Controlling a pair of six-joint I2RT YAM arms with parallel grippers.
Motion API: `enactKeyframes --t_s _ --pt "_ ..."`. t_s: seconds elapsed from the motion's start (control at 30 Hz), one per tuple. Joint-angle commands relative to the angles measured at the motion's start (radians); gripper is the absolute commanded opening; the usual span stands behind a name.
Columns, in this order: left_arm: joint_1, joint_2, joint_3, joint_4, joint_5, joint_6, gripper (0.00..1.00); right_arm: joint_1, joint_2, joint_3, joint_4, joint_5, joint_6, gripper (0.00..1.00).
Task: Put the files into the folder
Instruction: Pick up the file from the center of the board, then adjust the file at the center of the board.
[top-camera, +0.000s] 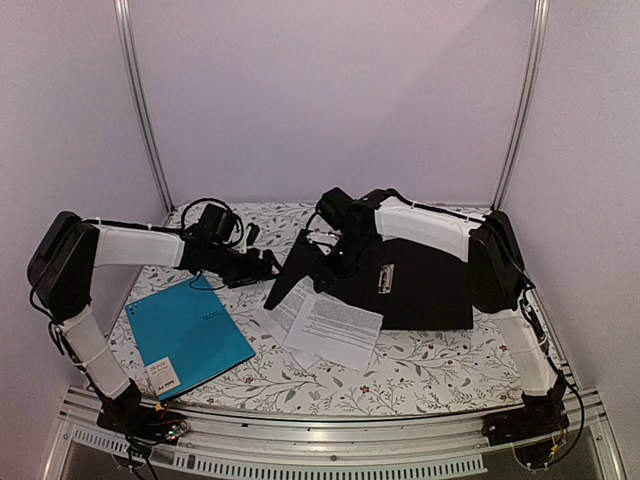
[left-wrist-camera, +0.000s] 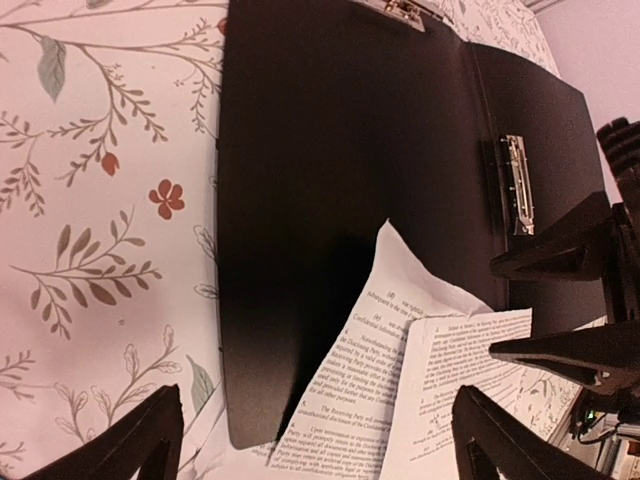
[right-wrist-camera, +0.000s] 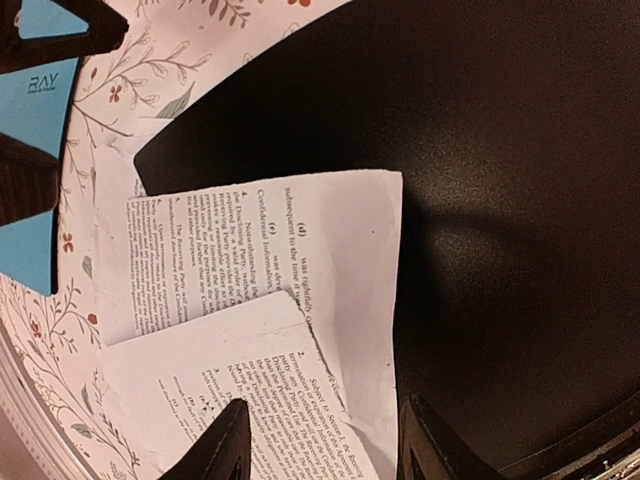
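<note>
The black folder (top-camera: 425, 285) lies open at the table's right, its left cover (top-camera: 293, 268) tilted up. Its silver clip (left-wrist-camera: 515, 185) shows in the left wrist view. The files (top-camera: 325, 325), two printed white sheets, lie overlapping in front of it, one corner resting on the black cover (right-wrist-camera: 500, 200). My right gripper (right-wrist-camera: 320, 450) hovers open over the sheets (right-wrist-camera: 260, 260) and holds nothing. My left gripper (left-wrist-camera: 315, 440) is wide open just left of the cover (left-wrist-camera: 330, 150), above the sheets' (left-wrist-camera: 400, 380) edge, empty. In the top view the two grippers (top-camera: 265, 265) (top-camera: 330, 255) face each other across the cover.
A teal-blue folder (top-camera: 190, 335) lies at the near left of the floral tablecloth (top-camera: 430, 365), and shows at the left edge of the right wrist view (right-wrist-camera: 30, 150). Walls and metal frame posts (top-camera: 145, 110) enclose the back and sides.
</note>
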Motion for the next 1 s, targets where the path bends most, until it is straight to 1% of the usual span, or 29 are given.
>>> enactKeyframes --t_s 0.0,0.1,0.17,0.37,0.53,0.73,0.83,0.97 --pt "0.017 0.045 0.039 0.022 0.047 0.023 0.94 -0.015 0.014 -0.015 0.048 0.053 0.057 0.53" --pt "0.019 0.06 0.048 0.027 0.07 0.03 0.93 -0.021 -0.015 -0.05 0.058 0.081 0.061 0.56" --pt "0.018 0.069 0.052 0.035 0.095 0.037 0.93 -0.022 -0.064 -0.107 0.07 0.099 0.065 0.58" --pt "0.015 0.093 0.044 0.097 0.186 0.032 0.93 -0.024 -0.25 -0.397 0.172 0.125 0.088 0.68" --pt "0.008 0.115 0.055 0.096 0.205 0.053 0.92 -0.03 -0.333 -0.524 0.172 0.087 0.049 0.73" --pt "0.001 0.132 0.061 0.098 0.218 0.054 0.91 -0.053 -0.334 -0.585 0.167 0.032 0.003 0.74" --pt "-0.003 0.138 0.068 0.099 0.222 0.054 0.9 -0.065 -0.317 -0.587 0.166 -0.01 -0.036 0.72" --pt "-0.008 0.146 0.073 0.097 0.221 0.062 0.89 -0.076 -0.286 -0.578 0.167 -0.023 -0.051 0.7"
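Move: The top file's middle is about 11 cm back and 2 cm right of the right hand, some 5 cm below; its far right corner is roughly 6 cm back and 14 cm right. The lower file is centred about 8 cm back and 5 cm left, the open black folder some 7 cm ahead and 11 cm right, both likewise below. From the left hand, the top file's middle lies about 13 cm back, 15 cm right. No new contact shows: the right hand heads for the top file's far right corner, edging forward before sweeping about 10 cm right and back along the file's far edge. It dips some 3 cm, rises partway and sinks again, fingers opening wider. The wide-open left hand drifts 3–4 cm right towards the files, turning about 10 degrees clockwise. ##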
